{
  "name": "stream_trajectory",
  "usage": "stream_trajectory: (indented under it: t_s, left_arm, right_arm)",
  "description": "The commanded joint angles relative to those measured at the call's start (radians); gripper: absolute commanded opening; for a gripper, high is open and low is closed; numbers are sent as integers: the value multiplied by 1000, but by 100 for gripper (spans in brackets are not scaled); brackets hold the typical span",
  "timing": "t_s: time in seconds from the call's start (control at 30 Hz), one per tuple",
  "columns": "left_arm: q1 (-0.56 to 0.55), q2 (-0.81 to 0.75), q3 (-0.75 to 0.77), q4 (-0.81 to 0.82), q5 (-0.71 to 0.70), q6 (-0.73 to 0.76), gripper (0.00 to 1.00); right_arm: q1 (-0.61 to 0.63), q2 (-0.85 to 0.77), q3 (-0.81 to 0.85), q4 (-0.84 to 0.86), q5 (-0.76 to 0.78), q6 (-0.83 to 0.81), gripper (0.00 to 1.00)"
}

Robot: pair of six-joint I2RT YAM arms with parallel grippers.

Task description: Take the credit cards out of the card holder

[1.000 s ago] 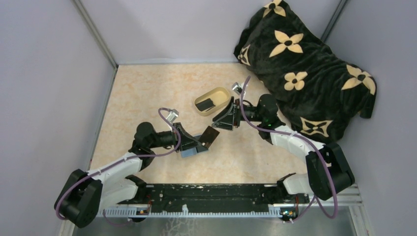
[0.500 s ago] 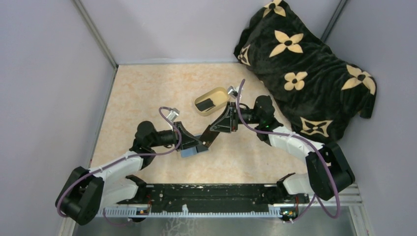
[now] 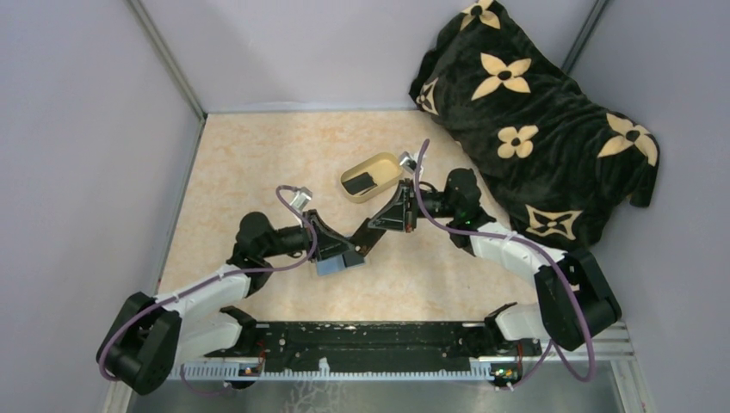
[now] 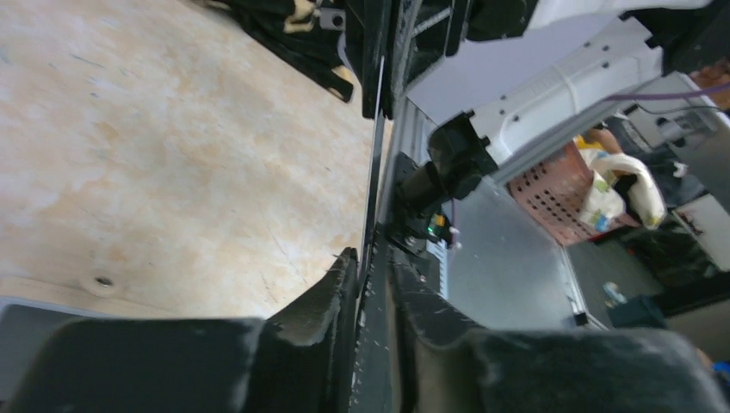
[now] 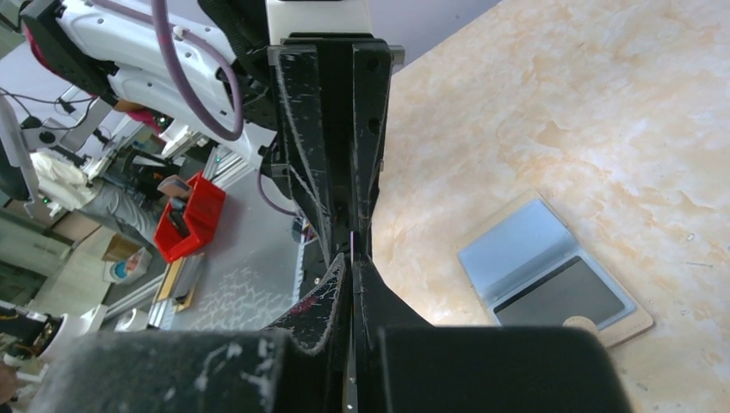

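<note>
A thin black credit card (image 3: 365,237) hangs above the table, bridged between both grippers. My left gripper (image 3: 349,249) is opening around its near-left end, and in the left wrist view the card (image 4: 377,155) runs edge-on between those fingers (image 4: 372,258). My right gripper (image 3: 374,230) is shut on the card's other end; the right wrist view shows the card's edge (image 5: 351,379) squeezed in the jaws (image 5: 353,258). The card holder (image 3: 331,266) lies open on the table under the left gripper, blue-grey faces up (image 5: 525,254), with another black card (image 5: 564,294) in its pocket.
A cream oval dish (image 3: 390,163) behind the grippers holds one black card (image 3: 361,182). A black blanket with tan flowers (image 3: 534,112) fills the back right corner. Grey walls close the left and back sides. The arms' base rail (image 3: 361,344) runs along the near edge.
My right gripper has closed on the raised card. The left gripper has begun to open around the card.
</note>
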Motion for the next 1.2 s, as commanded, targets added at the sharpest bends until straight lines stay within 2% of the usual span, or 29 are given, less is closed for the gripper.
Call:
stream_trajectory:
  t_s: [0.0, 0.03, 0.1, 0.23, 0.33, 0.6, 0.87, 1.0, 1.17]
  left_arm:
    - [4, -56, -5, -19, -127, 20, 35]
    - [5, -72, -7, -56, -157, 36, 44]
    - [4, -105, -5, -167, -230, 72, 49]
    - [5, -171, -15, -325, -367, 149, 49]
    - [5, -205, -44, -336, -404, 161, 49]
    - [4, -234, -92, -356, -442, 165, 49]
    - [4, -300, -96, -431, -528, 221, 48]
    - [5, -315, -77, -489, -556, 249, 48]
    - [4, -330, -89, -484, -591, 243, 47]
  right_arm:
    - [-31, 15, -3, 84, 55, 40, 0]
    - [-47, 33, -1, 117, 72, 69, 0]
    - [-83, 78, 13, 201, 99, 134, 0]
    - [-122, 214, 107, 221, 138, 168, 0]
    - [-129, 363, 236, 161, 139, 147, 0]
    - [-170, 684, 508, 161, 169, 212, 0]
    - [-197, 826, 647, 157, 180, 233, 0]
    - [-197, 869, 688, 109, 198, 201, 0]
    - [-195, 882, 705, 19, 230, 127, 0]
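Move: The right hand, pinching the black card's outer end, has the shallow tray about 25 cm straight ahead and some 17 cm below. The dark cards already in the tray lie roughly 23 cm ahead and 3 cm left, while the open card holder is 7 cm left, about 1 cm ahead and 18 cm below. For the left hand, still at the card's other end, the card holder lies about 4 cm ahead, 4 cm left and 14 cm below. Forward and then increasingly down, the right hand carries the pinched black card quickly from above the card holder to over the tray, about 26 cm out and 11 cm lower, turning some 20 degrees clockwise and rolling forward. The left hand opens to release the card's other end, draws left, forward and down about 6 cm each towards the card holder, and turns counter-clockwise with its fingers dipping. ##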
